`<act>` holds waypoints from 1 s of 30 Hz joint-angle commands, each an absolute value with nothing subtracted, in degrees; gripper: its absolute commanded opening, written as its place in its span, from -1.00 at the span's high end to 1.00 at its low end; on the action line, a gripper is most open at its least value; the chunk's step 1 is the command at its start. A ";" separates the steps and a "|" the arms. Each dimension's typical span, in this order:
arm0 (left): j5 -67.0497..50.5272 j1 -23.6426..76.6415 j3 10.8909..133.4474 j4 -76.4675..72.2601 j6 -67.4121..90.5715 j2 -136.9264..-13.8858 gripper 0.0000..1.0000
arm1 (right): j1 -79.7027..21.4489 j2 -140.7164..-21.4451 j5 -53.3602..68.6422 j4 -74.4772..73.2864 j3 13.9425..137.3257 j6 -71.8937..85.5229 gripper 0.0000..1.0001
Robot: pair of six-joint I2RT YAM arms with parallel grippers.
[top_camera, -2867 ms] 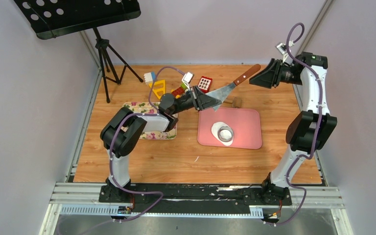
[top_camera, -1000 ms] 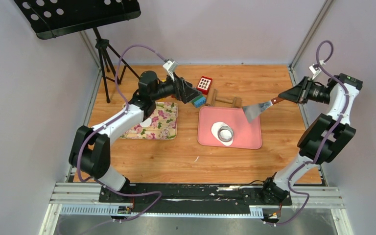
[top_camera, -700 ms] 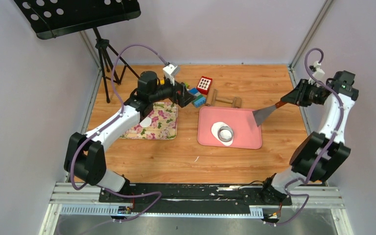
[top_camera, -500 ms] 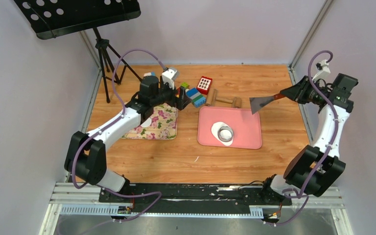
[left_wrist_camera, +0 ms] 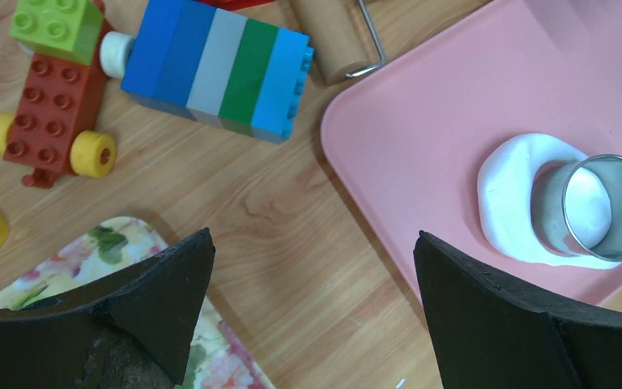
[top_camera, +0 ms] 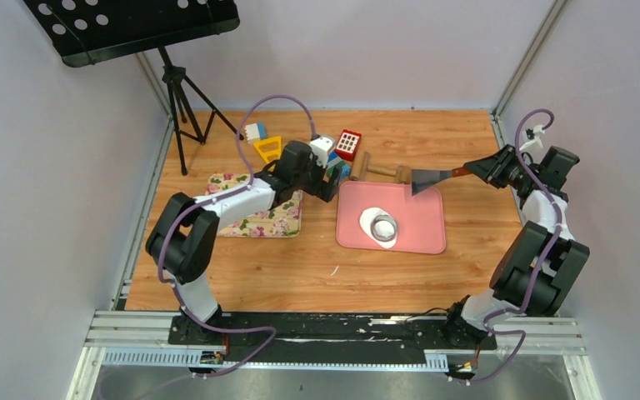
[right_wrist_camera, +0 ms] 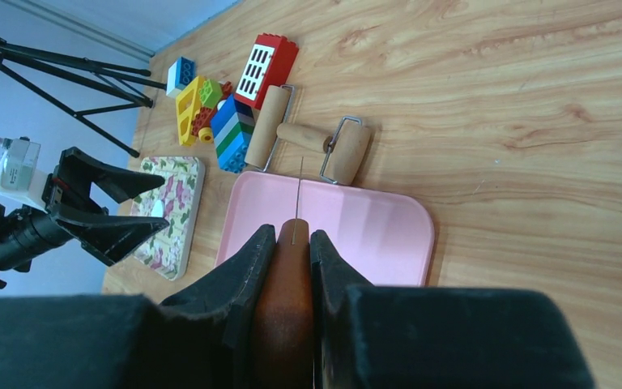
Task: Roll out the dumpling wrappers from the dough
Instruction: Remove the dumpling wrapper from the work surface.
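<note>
A flattened sheet of dough (top_camera: 376, 227) (left_wrist_camera: 506, 194) lies on the pink mat (top_camera: 421, 237) (left_wrist_camera: 445, 121) (right_wrist_camera: 356, 235), with a small metal ring (top_camera: 384, 224) (left_wrist_camera: 611, 207) standing on it and white dough showing inside the ring. My left gripper (top_camera: 331, 179) (left_wrist_camera: 314, 237) is open, low over bare wood between the floral tray and the mat's left edge. The right gripper (top_camera: 477, 169) (right_wrist_camera: 293, 231) is shut on the wooden handle of a spatula, its blade (top_camera: 429, 177) over the mat's far right corner. One small white disc (right_wrist_camera: 156, 208), a dumpling wrapper, sits on the floral tray.
A wooden rolling pin (top_camera: 381, 171) (left_wrist_camera: 332, 36) (right_wrist_camera: 304, 136) lies just behind the mat. Toy bricks (top_camera: 348, 143) (left_wrist_camera: 219, 69) (right_wrist_camera: 235, 121) cluster at the back left. The floral tray (top_camera: 275, 221) (left_wrist_camera: 129, 243) (right_wrist_camera: 174, 211) sits left of the mat. A tripod (top_camera: 179, 100) stands at the far left.
The left gripper, now open, has come right and nearer, from over the toy bricks to the mat's left edge. The right arm has carried the spatula right and nearer, to the mat's far right corner.
</note>
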State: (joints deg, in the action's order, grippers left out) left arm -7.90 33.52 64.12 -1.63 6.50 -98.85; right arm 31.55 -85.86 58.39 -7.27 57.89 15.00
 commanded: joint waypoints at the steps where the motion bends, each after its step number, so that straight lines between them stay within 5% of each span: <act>1: -0.94 35.92 70.09 2.58 4.39 -102.45 -1.00 | 30.50 -88.41 58.39 -1.53 57.40 17.20 1.00; 14: 2.93 38.03 73.15 6.91 5.71 -107.24 -1.00 | 32.16 -83.80 56.66 -22.79 54.86 2.65 1.00; 30: 2.03 39.11 76.09 8.67 8.89 -110.95 -1.00 | 32.61 -95.21 57.80 -22.16 52.47 0.27 1.00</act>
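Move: My right hand holds the scraper by its handle. The wrapper lies about 21 cm to its left, 6 cm nearer my base and roughly 18 cm below, with the metal ring on it and the tray around it. The wooden roller sits some 21 cm left and 9 cm ahead. My open left hand has the tray's left edge about 3 cm right and 11 cm below, the blue blocks 12 cm ahead and 2 right, and the wrapper 12 cm right and 5 back. With my right hand I bring the scraper down about 9 cm and draw it back some 5 cm, drifting slightly left and tipping it about 15 degrees downward, so the blade comes low over the tray beside the wrapper's right side and seems to reach the tray; the grip stays shut. My left hand, still wide open, sinks about 6 cm beside the tray's left edge, fingers tilting further down. ##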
